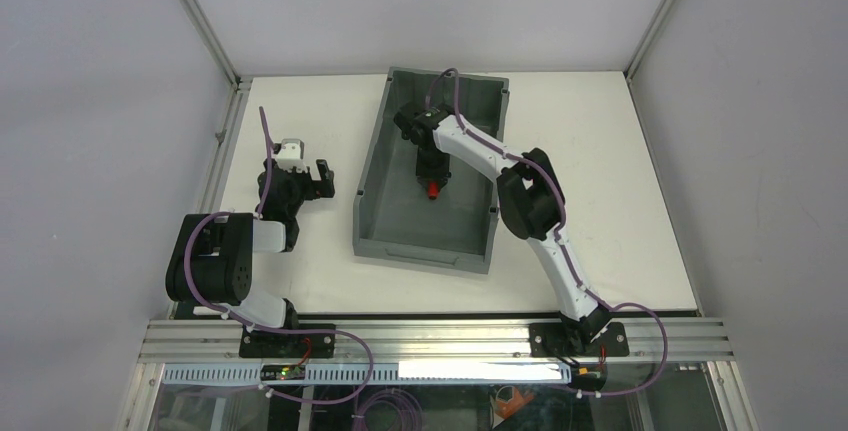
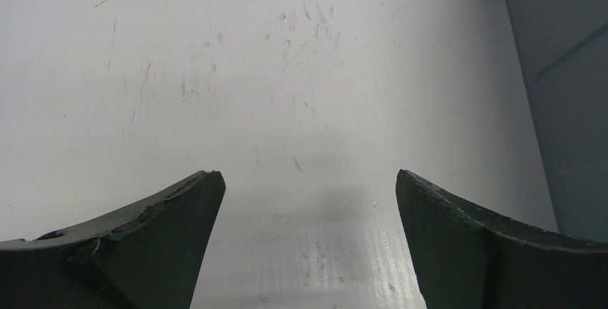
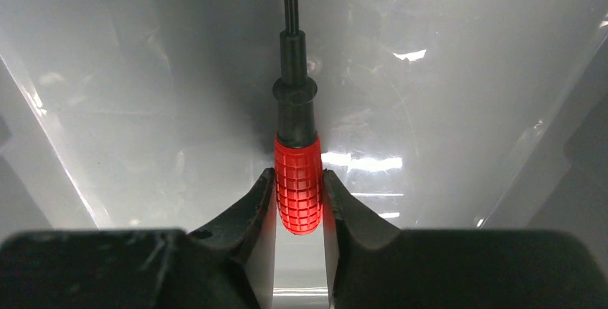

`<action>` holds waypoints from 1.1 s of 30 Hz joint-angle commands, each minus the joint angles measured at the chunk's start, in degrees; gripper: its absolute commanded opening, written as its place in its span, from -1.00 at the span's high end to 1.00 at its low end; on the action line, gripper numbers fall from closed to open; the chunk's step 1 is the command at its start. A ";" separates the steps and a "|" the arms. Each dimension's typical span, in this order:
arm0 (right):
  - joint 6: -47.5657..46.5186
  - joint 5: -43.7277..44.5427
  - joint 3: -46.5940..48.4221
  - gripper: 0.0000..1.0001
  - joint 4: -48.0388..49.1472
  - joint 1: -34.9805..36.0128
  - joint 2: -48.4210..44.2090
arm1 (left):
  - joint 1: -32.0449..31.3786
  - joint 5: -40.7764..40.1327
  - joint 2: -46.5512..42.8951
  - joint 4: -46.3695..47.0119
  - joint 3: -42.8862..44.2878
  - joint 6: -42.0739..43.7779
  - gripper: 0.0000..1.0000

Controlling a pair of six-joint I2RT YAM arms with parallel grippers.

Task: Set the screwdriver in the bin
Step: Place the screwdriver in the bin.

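The grey bin [image 1: 378, 151] stands in the middle of the table. My right gripper [image 1: 432, 179] reaches down inside it, shut on the screwdriver [image 1: 432, 189]. The right wrist view shows the ribbed red handle [image 3: 298, 193] pinched between both fingers, its black collar and thin shaft pointing away over the bin's glossy grey floor [image 3: 444, 108]. My left gripper [image 1: 318, 179] hovers over the white table left of the bin, open, with nothing between its fingertips [image 2: 193, 201]. Part of the bin's outer wall [image 2: 566, 108] fills the right side of the left wrist view.
The white table [image 1: 600, 151] extends on both sides of the bin, bounded by grey enclosure walls with metal corner posts. An aluminium rail [image 1: 440, 336] carrying both arm bases runs along the near edge. Scuffed table surface [image 2: 287, 72] lies under the left gripper.
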 commanded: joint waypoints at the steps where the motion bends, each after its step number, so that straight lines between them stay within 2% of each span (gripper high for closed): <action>1: 1.50 0.74 0.63 0.58 2.10 -0.32 0.22 | -0.27 1.27 -1.69 1.95 -0.48 -0.55 -0.98; 21: 0.82 -0.58 0.24 0.17 2.36 -0.67 -0.62 | -0.27 1.31 -1.70 1.92 -0.44 -0.54 -0.98; 33: -2.04 0.38 3.49 -0.27 0.68 -0.67 -7.72 | -0.23 1.27 -1.70 1.92 -0.49 -0.54 -0.98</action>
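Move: The right gripper still pinches the red handle of the screwdriver just above the bin floor; the middle of that floor lies about 3 cm ahead, neither left nor right, and some 1 cm below. The screwdriver's own middle is about 4 cm ahead of the pads, its shaft pointing forward. The bin's right wall stands roughly 12 cm to the right, about level fore and aft. From the left hand the middle of the bin floor is some 28 cm to the right, about level ahead, and 5 cm lower. Keep the right gripper down inside the bin, fingers pointing down, easing it forward by only about 0.5 cm, then hold it there. Spread the fingers from about a quarter to some 60% open so that both pads come clear of the red handle and let go of the screwdriver, without lifting the hand away yet. ##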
